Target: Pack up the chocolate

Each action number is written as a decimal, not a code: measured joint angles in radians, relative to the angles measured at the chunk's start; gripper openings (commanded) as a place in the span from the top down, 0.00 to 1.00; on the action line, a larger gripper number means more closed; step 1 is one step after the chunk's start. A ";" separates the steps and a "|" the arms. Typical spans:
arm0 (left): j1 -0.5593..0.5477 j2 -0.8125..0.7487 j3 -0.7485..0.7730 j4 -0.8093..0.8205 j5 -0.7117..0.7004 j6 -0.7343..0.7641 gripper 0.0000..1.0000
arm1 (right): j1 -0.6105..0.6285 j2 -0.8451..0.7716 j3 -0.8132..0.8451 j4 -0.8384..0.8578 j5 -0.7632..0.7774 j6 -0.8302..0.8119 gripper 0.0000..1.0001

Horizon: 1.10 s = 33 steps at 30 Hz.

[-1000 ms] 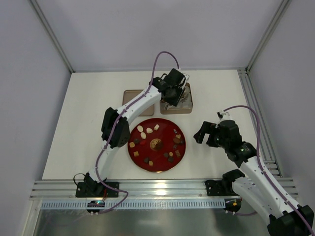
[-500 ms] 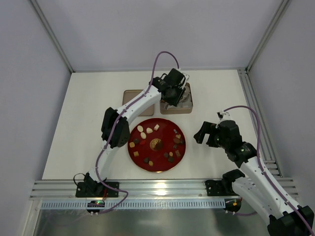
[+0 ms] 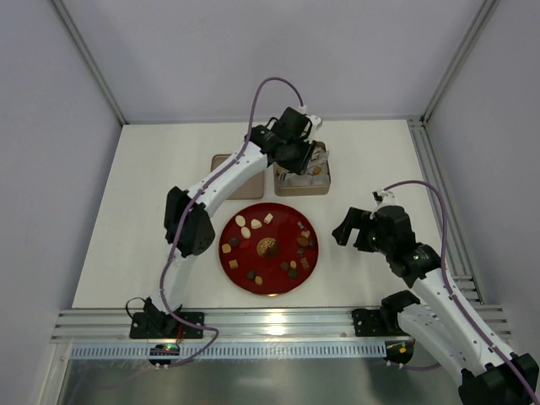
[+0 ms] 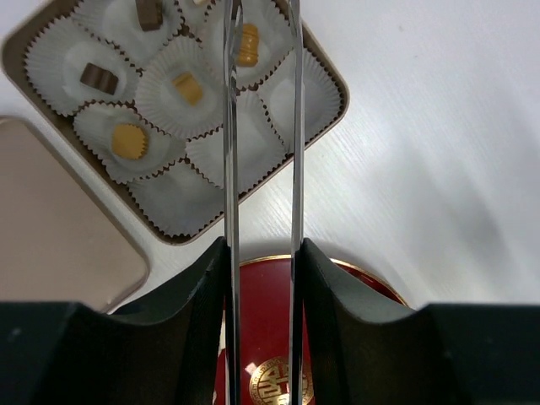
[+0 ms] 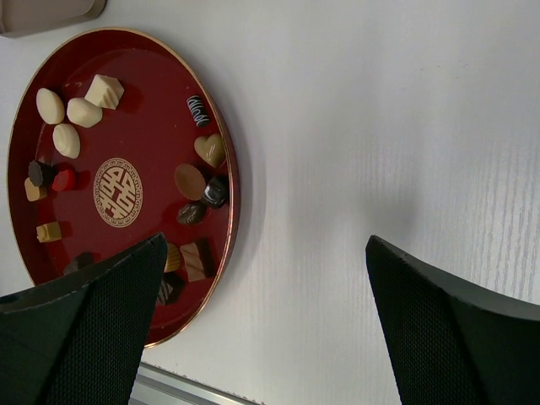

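My left gripper point(image 3: 297, 150) point(image 4: 261, 249) is shut on a pair of metal tongs point(image 4: 228, 152) that reach out over the tan box point(image 3: 325, 187) point(image 4: 337, 84) of white paper cups. The blades stand slightly apart, and a caramel chocolate point(image 4: 247, 44) lies in a cup between them. Other chocolates point(image 4: 128, 141) lie in neighbouring cups. Several more chocolates point(image 3: 294, 268) point(image 5: 190, 181) lie on the red plate point(image 3: 283, 232) point(image 5: 126, 118) point(image 4: 261, 304). My right gripper point(image 3: 354, 228) point(image 5: 266, 240) hangs open over bare table, right of the plate.
The box's tan lid point(image 3: 224, 164) point(image 4: 51, 245) lies flat to the left of the box. A metal rail point(image 3: 253, 325) runs along the near table edge. Grey walls close in the left, right and far sides.
The left arm's wrist has drawn back a little toward the far side and its elbow has swung left. The tong blades have parted slightly. The right arm has not moved.
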 measured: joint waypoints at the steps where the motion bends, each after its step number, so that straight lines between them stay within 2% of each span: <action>1: 0.003 -0.021 -0.003 0.003 0.008 -0.001 0.62 | 0.000 0.000 0.003 0.000 0.000 0.000 0.00; 3: 0.019 -0.087 -0.046 0.032 0.036 -0.014 0.62 | 0.000 0.000 0.008 0.001 0.000 0.000 0.00; 7: 0.110 -0.309 -0.262 0.113 0.090 -0.071 0.62 | 0.000 0.004 0.013 0.008 -0.005 0.000 0.00; 11: 0.325 -0.534 -0.478 0.206 0.064 -0.138 0.61 | 0.000 0.021 0.021 0.021 -0.017 -0.002 0.00; 14: 0.507 -0.627 -0.605 0.247 -0.008 -0.164 0.61 | 0.000 0.034 0.027 0.032 -0.029 -0.006 0.00; 18: 0.667 -0.641 -0.733 0.271 -0.025 -0.180 0.62 | 0.000 0.055 0.031 0.053 -0.055 -0.011 0.00; 21: 0.736 -0.607 -0.800 0.276 -0.021 -0.182 0.62 | 0.000 0.069 0.032 0.066 -0.072 -0.015 0.00; 33: 0.797 -0.474 -0.853 0.331 -0.018 -0.203 0.60 | 0.000 0.080 0.038 0.084 -0.095 -0.023 0.00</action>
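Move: Some 41 cm to the left of the left hand, about 2 cm ahead and 16 cm below, is the bare table spot where the tongs first lay; the hand holds those tongs. The box of paper cups is centred about 9 cm ahead and 5 cm right, the brown lid 6 cm ahead and 19 cm left, the red tray 19 cm back and 7 cm left. From the right hand the spot lies roughly 20 cm ahead and 61 cm left, 11 cm down. Lifting clear of the box with the tongs still gripped, the left hand rises about 11 cm while swinging some 39 cm left, past the lid towards the bare table beyond it, and turns roughly 55 degrees counter-clockwise. Then it sinks about 16 cm from its peak, slowing, fingers unchanged. The open right hand drifts a little left, forward and up. ##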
